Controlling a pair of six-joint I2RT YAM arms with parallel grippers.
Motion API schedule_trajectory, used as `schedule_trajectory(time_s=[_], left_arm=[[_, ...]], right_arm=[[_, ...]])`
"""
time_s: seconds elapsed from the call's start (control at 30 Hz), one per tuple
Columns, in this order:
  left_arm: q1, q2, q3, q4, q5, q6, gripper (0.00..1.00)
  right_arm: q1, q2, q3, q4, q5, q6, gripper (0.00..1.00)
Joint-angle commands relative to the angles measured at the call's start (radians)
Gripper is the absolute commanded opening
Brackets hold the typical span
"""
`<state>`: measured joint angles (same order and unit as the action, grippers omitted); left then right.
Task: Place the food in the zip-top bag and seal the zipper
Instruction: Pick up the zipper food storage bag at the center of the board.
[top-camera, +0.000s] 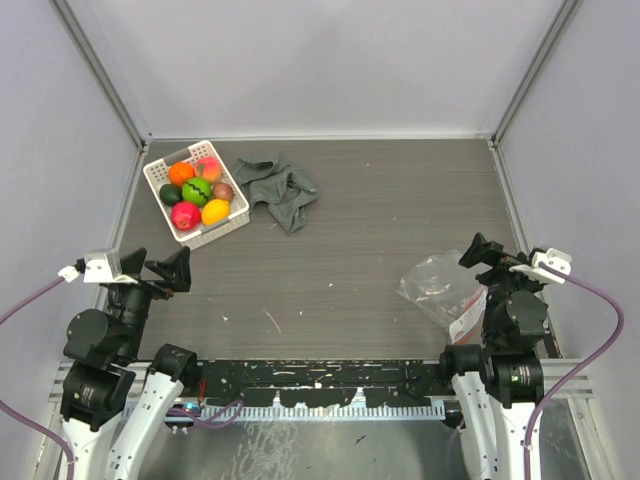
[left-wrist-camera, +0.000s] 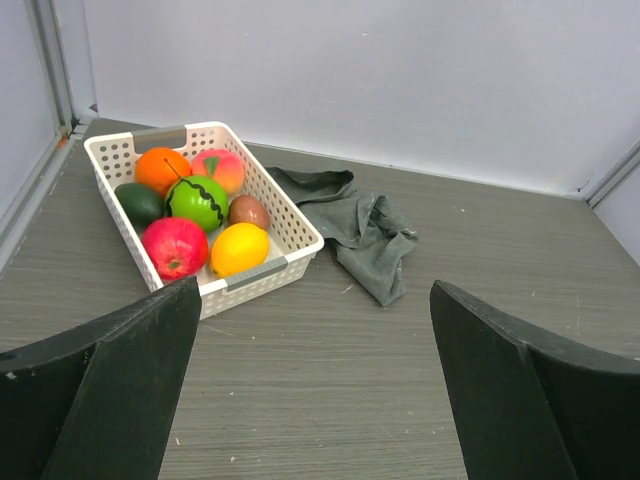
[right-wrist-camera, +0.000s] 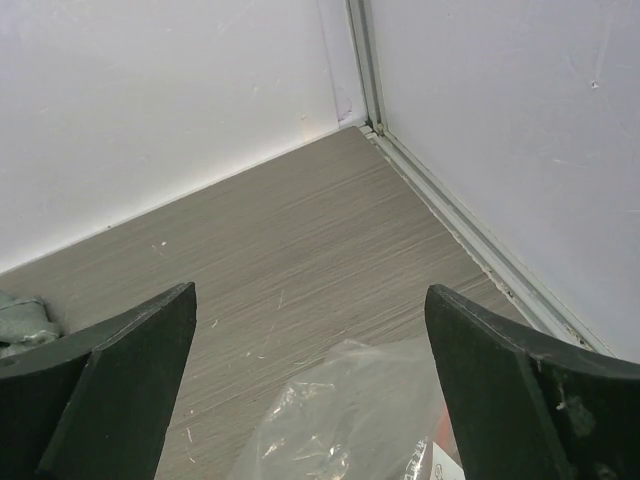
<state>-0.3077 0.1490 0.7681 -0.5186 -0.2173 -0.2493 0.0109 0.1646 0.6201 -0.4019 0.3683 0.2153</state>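
The food (top-camera: 197, 190) lies in a white lattice basket (top-camera: 180, 150) at the back left: an orange (left-wrist-camera: 160, 168), a pink peach (left-wrist-camera: 218, 168), a bright green fruit (left-wrist-camera: 197, 200), a dark green one (left-wrist-camera: 138, 203), a brown one (left-wrist-camera: 248, 210), a red one (left-wrist-camera: 173, 247) and a yellow one (left-wrist-camera: 238, 248). The clear zip-top bag (top-camera: 440, 285) lies crumpled at the front right, partly under the right arm. Its zipper is hidden. My left gripper (top-camera: 155, 266) (left-wrist-camera: 315, 288) hangs open in front of the basket. Over the bag (right-wrist-camera: 350, 420), my right gripper (top-camera: 497, 258) (right-wrist-camera: 308, 291) is open. Both hold nothing.
A grey cloth (top-camera: 280, 188) (left-wrist-camera: 365, 230) lies bunched just right of the basket (left-wrist-camera: 255, 275). White walls close in the table at the back and on both sides, with a metal rail (right-wrist-camera: 450, 215) along the right edge.
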Motion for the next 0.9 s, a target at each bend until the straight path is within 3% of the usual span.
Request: schedule_trajectory(time_s=[0.0, 0.47, 0.87], left_arm=[[-0.005, -0.009, 0.003, 0.058, -0.026, -0.001, 0.98], [-0.024, -0.012, -0.002, 0.058, -0.027, 0.005, 0.98], [-0.047, -0.013, -0.009, 0.056, -0.043, 0.014, 0.98]], right_arm=[[-0.005, 0.017, 0.01, 0.05, -0.002, 0.001, 1.0], [-0.005, 0.125, 0.047, -0.013, -0.039, 0.127, 1.0], [-0.005, 0.463, 0.111, -0.269, 0.142, 0.423, 1.0]])
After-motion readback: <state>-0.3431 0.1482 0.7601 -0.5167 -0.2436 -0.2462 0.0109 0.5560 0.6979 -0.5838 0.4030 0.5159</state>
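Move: The zip-top bag lies flat on the board below the right gripper, about 27 cm down, some 7 cm ahead and roughly 4 cm to its left. The right side wall stands level with the gripper, about 15 cm to its right. The grey cloth is far out, some 34 cm ahead and 39 cm left. From the idle left gripper the bag is about 9 cm ahead, 49 cm right and 31 cm down. Lower the right gripper about 8 cm towards the zip-top bag, gathering speed, while easing it some 4 cm forward. Tip the fingers about 20 degrees down as you go and roll the hand's left side up about 15 degrees. Keep the fingers wide open and stay clear above the plastic. ##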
